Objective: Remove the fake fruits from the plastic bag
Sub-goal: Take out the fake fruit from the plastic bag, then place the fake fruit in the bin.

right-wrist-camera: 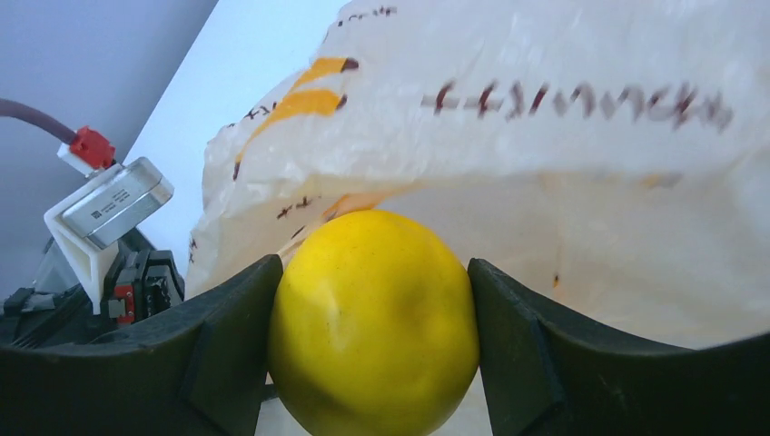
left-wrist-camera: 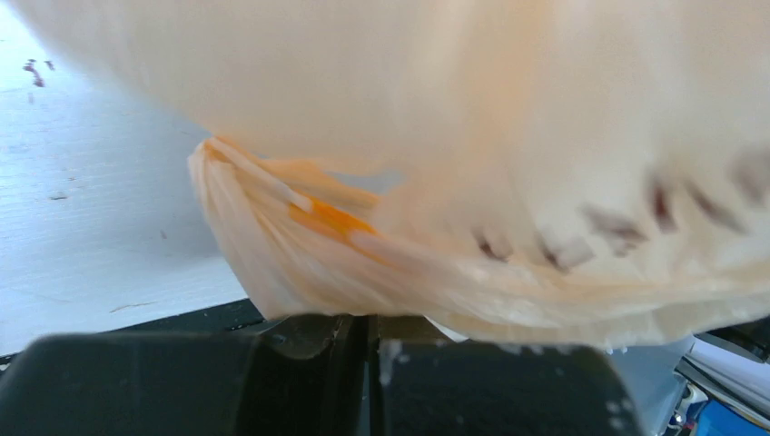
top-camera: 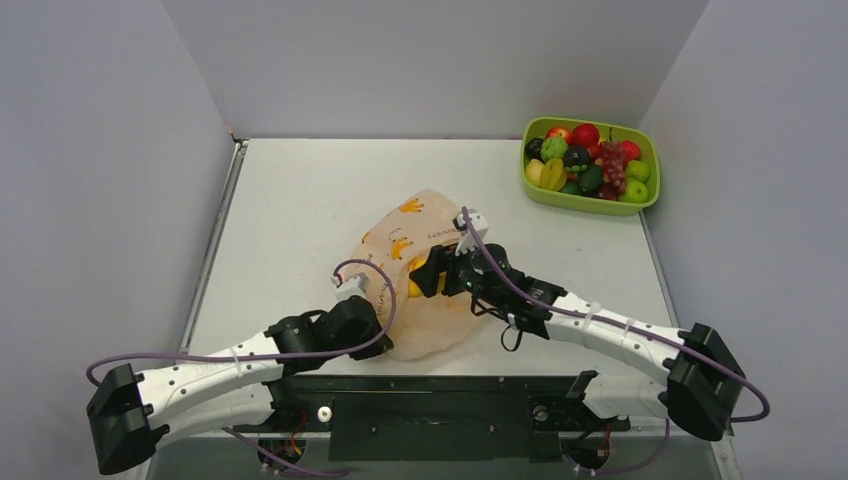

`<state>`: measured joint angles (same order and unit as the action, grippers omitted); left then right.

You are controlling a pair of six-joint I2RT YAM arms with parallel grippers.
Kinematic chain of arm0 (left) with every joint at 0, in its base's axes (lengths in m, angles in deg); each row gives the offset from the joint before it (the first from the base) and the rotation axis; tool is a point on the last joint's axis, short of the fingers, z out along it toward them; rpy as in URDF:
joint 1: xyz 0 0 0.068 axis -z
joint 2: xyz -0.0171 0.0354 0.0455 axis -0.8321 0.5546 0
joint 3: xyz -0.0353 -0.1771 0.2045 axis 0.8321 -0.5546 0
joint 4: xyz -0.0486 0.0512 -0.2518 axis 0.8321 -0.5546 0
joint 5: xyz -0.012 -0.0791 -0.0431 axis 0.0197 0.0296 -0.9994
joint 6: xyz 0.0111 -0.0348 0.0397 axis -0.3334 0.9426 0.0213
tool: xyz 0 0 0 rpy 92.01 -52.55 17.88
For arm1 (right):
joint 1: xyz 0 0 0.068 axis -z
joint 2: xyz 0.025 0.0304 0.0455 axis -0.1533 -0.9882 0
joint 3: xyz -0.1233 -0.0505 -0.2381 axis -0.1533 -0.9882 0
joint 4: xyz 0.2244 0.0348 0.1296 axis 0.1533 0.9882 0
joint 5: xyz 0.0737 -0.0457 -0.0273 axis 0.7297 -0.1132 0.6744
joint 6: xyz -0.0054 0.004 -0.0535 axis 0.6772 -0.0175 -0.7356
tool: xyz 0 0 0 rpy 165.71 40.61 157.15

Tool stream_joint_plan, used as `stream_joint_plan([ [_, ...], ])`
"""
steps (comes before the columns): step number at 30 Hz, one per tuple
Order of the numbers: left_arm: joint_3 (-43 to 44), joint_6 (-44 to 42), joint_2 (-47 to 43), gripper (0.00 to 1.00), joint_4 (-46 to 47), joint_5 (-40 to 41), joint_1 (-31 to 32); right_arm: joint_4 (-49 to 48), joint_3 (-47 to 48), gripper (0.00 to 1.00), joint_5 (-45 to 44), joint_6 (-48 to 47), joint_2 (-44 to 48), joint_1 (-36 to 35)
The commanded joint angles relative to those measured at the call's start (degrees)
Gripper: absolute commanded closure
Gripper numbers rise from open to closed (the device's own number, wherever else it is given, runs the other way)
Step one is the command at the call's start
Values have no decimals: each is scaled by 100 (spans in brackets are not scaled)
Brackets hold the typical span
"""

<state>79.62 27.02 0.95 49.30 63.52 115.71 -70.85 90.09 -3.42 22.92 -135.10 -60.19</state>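
Observation:
The peach-orange plastic bag (top-camera: 425,270) lies crumpled in the middle of the table, printed with orange marks. My left gripper (left-wrist-camera: 372,331) is shut on the bag's bunched edge (left-wrist-camera: 300,263) at its near-left side. My right gripper (right-wrist-camera: 372,336) is at the bag's mouth, shut on a glossy yellow fake fruit (right-wrist-camera: 372,322) held between both fingers; from above this yellow fruit (top-camera: 415,288) shows just at the opening. Whether more fruit is inside the bag is hidden by the plastic.
A lime-green tray (top-camera: 583,200) at the back right holds several fake fruits, among them a grape bunch (top-camera: 612,165). Grey walls close in the table on three sides. The left wrist camera housing (right-wrist-camera: 109,209) sits close to the bag.

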Motion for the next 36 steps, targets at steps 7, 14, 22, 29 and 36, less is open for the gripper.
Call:
stream_joint_plan([
  [7,-75,150,-367,100,-171,561,-114,1256,539,100,-1719,-1015,1403,105],
  [14,38,-2,-524,100,-365,862,-157,1494,803,100,-1485,-1100,1376,580],
  [22,89,-333,-417,100,-460,1141,-461,1503,1485,100,-2838,-1085,868,870],
  [29,490,-1172,126,100,-463,843,-1224,1303,2116,100,-3319,-664,-271,2516],
  [36,740,-1650,426,100,-546,732,-1858,779,2706,100,-3441,-505,-1655,4234],
])
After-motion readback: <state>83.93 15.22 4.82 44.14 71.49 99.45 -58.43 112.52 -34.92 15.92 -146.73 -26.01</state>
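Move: The green bin of fruit stands about 33 cm ahead of my right hand, 41 cm to its right and 14 cm lower; the starfruit is in the bin's near left part, 8 cm left of its middle. Under my right hand, the bag's middle lies some 4 cm farther out and 13 cm down. From my left hand, the bag's middle is about 12 cm ahead and 7 cm right, slightly lower, and the bin roughly 43 cm ahead and 50 cm right. Keeping the round yellow fruit pinched, I lift my right hand rightward out of the bag, then sweep right and forward towards the green bin, about 34 cm across in all, turning some 60 degrees clockwise and sinking a little at the end. My left hand keeps the bag's edge gripped shut and draws it forward and left about 10 cm, turning slightly counter-clockwise. ##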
